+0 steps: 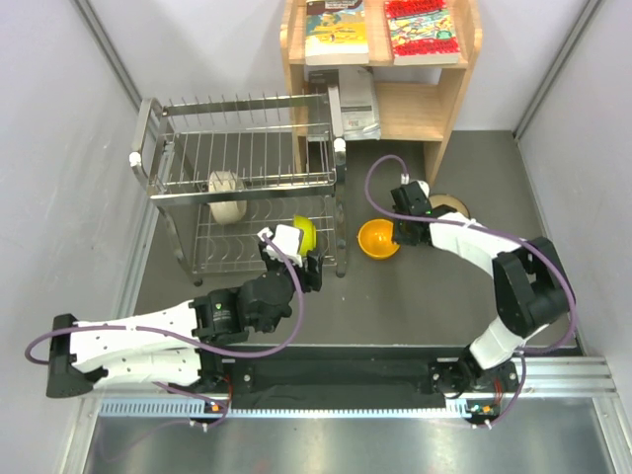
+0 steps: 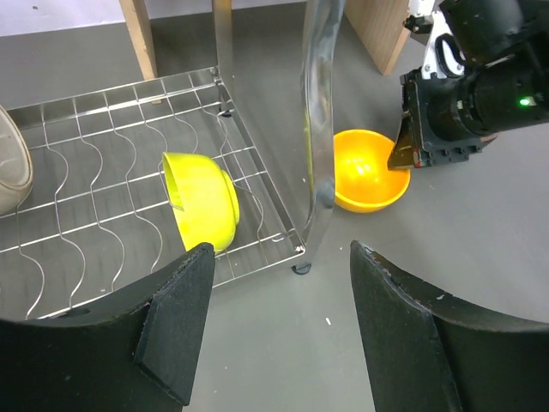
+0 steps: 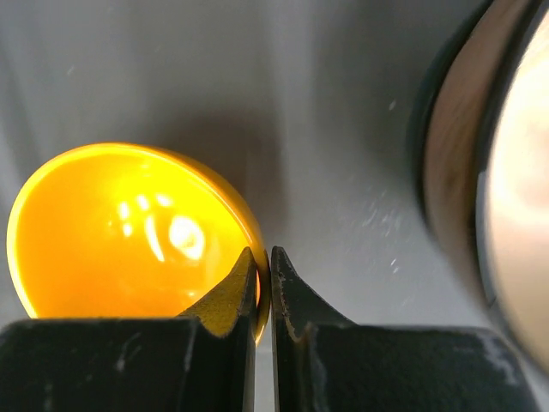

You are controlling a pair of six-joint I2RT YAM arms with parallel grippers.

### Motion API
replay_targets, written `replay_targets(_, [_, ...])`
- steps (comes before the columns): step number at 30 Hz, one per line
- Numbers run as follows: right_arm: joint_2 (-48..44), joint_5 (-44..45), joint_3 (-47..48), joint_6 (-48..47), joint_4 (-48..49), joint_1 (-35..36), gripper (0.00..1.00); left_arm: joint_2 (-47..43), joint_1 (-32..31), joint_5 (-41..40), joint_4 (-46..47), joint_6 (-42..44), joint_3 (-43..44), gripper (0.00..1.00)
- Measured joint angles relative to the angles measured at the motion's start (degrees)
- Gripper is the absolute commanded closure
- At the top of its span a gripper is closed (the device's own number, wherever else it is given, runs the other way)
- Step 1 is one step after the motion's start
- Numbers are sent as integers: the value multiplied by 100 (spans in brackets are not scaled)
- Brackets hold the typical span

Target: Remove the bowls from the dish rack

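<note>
My right gripper (image 1: 399, 236) (image 3: 263, 257) is shut on the rim of the orange bowl (image 1: 378, 238) (image 3: 129, 232) (image 2: 369, 170), which sits upright on the grey table just right of the dish rack (image 1: 247, 158) (image 2: 111, 172). A yellow-green bowl (image 1: 305, 233) (image 2: 204, 199) stands on edge in the rack's lower tier, at its near right corner. My left gripper (image 1: 293, 259) (image 2: 279, 253) hangs open just in front of that corner, holding nothing. A cream-white bowl (image 1: 225, 184) (image 2: 13, 163) stands further left in the rack. A pinkish-brown bowl (image 1: 449, 204) (image 3: 463, 172) sits behind the right arm.
A wooden bookshelf (image 1: 415, 89) with books stands behind the rack's right end. The rack's steel corner post (image 2: 317, 129) rises between the yellow-green bowl and the orange bowl. Grey walls close in the table on the left and right.
</note>
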Motion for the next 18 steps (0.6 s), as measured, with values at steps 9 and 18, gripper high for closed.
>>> replay_targets(9, [533,-63,505,-125,76,-210,74,-81,0,-22,-109,-92,-11,31])
replay_targets(18, [516,-214,535,-195,111,-214,39,-28,0,-28,-129,-149,-66,30])
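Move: The right hand still pinches the near-side rim of the orange bowl at its right edge; the bowl's middle is about 5 cm to the hand's left, level with it fore and aft and some 2 cm lower. The brown bowl stands roughly 11 cm right and 4 cm ahead, while the foot of the rack's front right leg is about 13 cm left and 7 cm back. From the left hand the orange bowl lies some 14 cm ahead, 15 cm right and 22 cm below. With the rim of the orange bowl still pinched, the right hand carries on forward about 3 cm, low along the table between the dish rack and the brown bowl, easing to a stop with the fingers pointing steeply down. Staying there with almost no turn or lift, it then opens its fingers from nearly shut to about half open, ending the pinch, so that they stand apart on either side of the bowl's right rim. ##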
